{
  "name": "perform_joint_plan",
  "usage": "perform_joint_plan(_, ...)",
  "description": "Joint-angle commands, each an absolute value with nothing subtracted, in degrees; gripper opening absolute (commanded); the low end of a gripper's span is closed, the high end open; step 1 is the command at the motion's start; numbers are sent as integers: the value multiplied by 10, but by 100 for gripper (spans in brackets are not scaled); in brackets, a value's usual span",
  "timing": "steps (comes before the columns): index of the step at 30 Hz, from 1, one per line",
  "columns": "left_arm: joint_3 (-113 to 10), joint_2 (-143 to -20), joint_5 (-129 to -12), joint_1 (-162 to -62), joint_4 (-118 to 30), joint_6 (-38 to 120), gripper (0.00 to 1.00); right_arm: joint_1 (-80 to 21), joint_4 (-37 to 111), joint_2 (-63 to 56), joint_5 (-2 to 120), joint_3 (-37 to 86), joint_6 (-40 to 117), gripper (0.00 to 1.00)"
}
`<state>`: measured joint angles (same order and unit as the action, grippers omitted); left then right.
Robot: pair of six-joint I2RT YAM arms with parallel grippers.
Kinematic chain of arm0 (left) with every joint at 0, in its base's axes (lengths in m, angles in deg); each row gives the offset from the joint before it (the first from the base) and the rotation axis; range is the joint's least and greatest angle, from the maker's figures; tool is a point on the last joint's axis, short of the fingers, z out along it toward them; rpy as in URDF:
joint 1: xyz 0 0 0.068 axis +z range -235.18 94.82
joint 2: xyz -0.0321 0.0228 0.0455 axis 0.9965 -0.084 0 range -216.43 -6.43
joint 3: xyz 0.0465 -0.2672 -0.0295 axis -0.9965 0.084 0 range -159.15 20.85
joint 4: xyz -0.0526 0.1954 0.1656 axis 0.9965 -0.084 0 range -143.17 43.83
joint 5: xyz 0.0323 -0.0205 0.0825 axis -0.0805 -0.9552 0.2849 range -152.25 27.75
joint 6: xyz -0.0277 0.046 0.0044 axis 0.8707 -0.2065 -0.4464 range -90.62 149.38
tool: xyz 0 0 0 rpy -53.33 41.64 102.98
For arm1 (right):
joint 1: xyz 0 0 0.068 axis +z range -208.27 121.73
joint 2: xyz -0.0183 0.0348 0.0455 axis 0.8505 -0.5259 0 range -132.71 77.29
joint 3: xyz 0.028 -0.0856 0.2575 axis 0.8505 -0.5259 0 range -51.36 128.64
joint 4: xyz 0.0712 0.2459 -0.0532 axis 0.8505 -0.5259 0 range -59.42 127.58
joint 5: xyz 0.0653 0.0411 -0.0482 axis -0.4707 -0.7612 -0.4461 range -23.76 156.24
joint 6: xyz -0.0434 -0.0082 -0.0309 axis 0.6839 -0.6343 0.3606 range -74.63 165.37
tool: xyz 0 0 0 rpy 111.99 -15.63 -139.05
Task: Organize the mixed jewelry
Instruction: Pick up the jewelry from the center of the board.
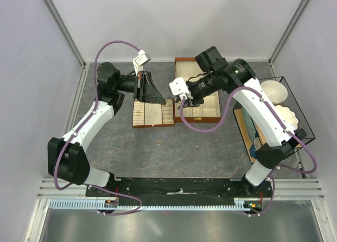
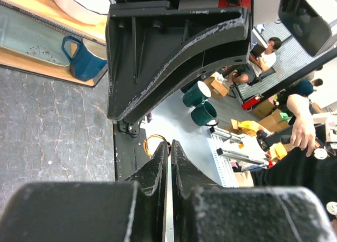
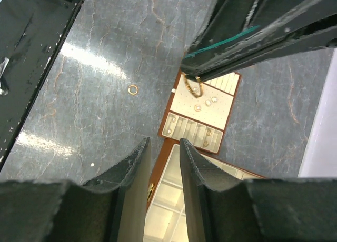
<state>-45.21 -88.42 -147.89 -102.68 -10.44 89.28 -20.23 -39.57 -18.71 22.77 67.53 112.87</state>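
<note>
My left gripper (image 1: 156,100) hangs over the flat cream slotted tray (image 1: 138,117), jaws shut. A thin gold ring (image 3: 196,90) dangles at its fingertips (image 3: 187,75) and shows as a loop (image 2: 148,142) beside the closed tips in the left wrist view. Several small pale jewelry pieces (image 3: 208,102) lie on the tray's pad (image 3: 218,111), and others sit in its slots (image 3: 172,119). Another gold ring (image 1: 158,142) lies loose on the grey tabletop (image 3: 132,89). My right gripper (image 3: 163,142) is open and holds nothing. It hovers above the wooden box's (image 1: 197,117) cream compartments (image 3: 174,200).
A black wire rack (image 1: 303,121) at the right holds white bowls (image 1: 274,89) and a blue mug (image 2: 84,58). White walls with aluminium posts close the back and both sides. The arm bases stand on a black plate (image 1: 179,185) at the near edge.
</note>
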Motion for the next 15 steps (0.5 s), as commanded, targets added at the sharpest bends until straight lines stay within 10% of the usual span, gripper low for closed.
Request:
perform_joint_plan(1,-465,-873,-1589,-1022,-144,834,9,-201,-385,-198,211,719,1110,36)
perform_joint_plan(6,-483,-884,-1538,-975,-200,811,9,-200,-382,-201,208,727,1101,38)
perform_joint_plan(10,-627,-891,-1442,-966,-652,471,9,-200,-370,-198,207,719,1093,38)
perform_joint_plan(15,-673,-897,-1424,-988,-793,335,9,-200,-359,-204,203,726,1079,38)
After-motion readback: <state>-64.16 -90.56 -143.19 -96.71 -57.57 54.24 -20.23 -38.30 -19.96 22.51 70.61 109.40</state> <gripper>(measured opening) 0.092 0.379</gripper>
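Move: The left hand already holds a gold hoop in its fingertips. The board's centre, with small rings on it, lies roughly 11 cm ahead of this hand, 6 cm to its left and some 33 cm below; the open compartment box is about 15 cm ahead and 15 cm to its right, and a loose ring on the table about 2 cm back and 3 cm left, both similarly low. From the right hand, the board's centre is about 10 cm ahead, 10 cm left and 30 cm down. Still pinching the gold hoop at its nearly shut fingertips, the left hand carries it forward about 5 cm and some 2 cm to the left, away from the right gripper. It stays nearly level at first, then rises about 2.5 cm near the end as the wrist swings roughly 10 degrees counter-clockwise. ##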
